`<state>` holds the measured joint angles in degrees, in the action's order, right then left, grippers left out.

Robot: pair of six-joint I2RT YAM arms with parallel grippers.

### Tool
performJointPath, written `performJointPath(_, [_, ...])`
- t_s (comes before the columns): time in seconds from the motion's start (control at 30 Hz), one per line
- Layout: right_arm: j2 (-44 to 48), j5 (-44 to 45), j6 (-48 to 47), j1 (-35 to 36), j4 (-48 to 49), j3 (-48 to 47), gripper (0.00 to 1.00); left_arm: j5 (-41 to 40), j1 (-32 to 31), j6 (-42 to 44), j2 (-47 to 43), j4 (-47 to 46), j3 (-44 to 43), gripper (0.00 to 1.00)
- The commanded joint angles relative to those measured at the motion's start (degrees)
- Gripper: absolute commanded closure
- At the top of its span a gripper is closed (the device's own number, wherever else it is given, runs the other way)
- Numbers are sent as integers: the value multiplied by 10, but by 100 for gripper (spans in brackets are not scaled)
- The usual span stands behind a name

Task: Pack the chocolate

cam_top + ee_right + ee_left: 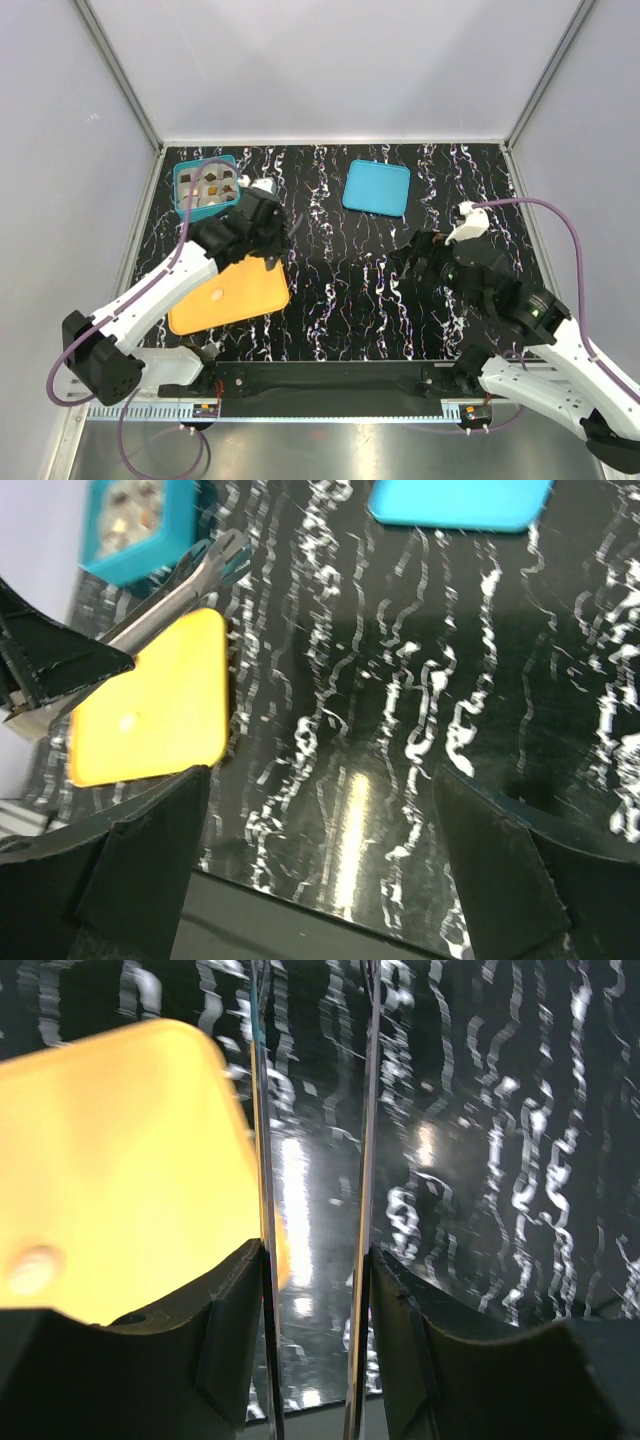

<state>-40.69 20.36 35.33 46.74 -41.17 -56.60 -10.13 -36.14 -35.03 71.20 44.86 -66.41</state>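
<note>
One cream-white piece of chocolate (217, 296) (33, 1265) (127, 721) lies on the orange tray (250, 290) (110, 1160) (170, 680). Several more pieces, dark and pale, sit in the teal box (177, 185) (140, 565) at the far left. My left gripper (272, 250) (317, 1250) hangs over the tray's far right corner, shut on metal tongs (262, 1160) (190, 580). The blades stand apart and reach out past the corner over the table; I see no piece between their tips. My right gripper (405, 258) (320, 775) hovers open over bare table right of the tray, holding nothing.
The flat teal lid (376, 187) (460, 502) lies at the back centre. The black marbled table (330, 300) runs between the tray and the right arm. Grey walls close in the back and both sides.
</note>
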Motion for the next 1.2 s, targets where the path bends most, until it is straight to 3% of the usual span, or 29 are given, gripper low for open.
performJointPath(0.0, [-12, 34, -15, -2, -32, -21, 0, -57, -66, -63, 26, -76, 0, 53])
performJointPath(0.17, [-41, 68, -46, -2, -55, -92, 0, -130, -142, -104, 129, -51, -39, 53])
performJointPath(0.27, [-73, 87, -63, -2, -71, -139, 0, -123, -166, -116, 155, -101, -23, 52])
performJointPath(0.4, [-106, 125, -60, -2, -92, -175, 0, -113, -183, -128, 197, -140, -20, 52])
performJointPath(0.57, [-140, 167, -31, -2, -119, -211, 0, -111, -202, -138, 237, -181, 1, 38])
performJointPath(0.77, [-172, 222, 6, -3, -167, -238, 0, -87, -232, -149, 288, -223, 15, 35])
performJointPath(1.0, [-193, 215, 40, -2, -196, -248, 0, -38, -241, -163, 349, -268, 15, 30])
performJointPath(1.17, [-191, 203, 46, -2, -190, -238, 0, -38, -240, -161, 344, -274, 16, 22])
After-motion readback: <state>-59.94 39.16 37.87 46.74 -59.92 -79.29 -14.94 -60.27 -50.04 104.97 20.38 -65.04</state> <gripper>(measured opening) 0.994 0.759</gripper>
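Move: Aim for the bare table that the empty tongs, held in the left gripper, are taken to: about 17 cm right of the left hand, 4 cm back and 17 cm down. The yellow tray's middle is some 13 cm left and 3 cm back, the chocolate box 22 cm ahead and 17 cm left, the blue lid 22 cm ahead and 23 cm right, all about 18 cm lower. From the right hand that bare spot is some 13 cm left, 2 cm ahead and 25 cm down. Bring the left gripper, still holding the tongs, about 17 cm right and as far down, easing back a little, away from the yellow tray to the bare table; from halfway, open the fingers so that the tongs' arms spread, and settle low. Meanwhile move the open, empty right hand some 4 cm forward, to the right and up, turning it clockwise. ##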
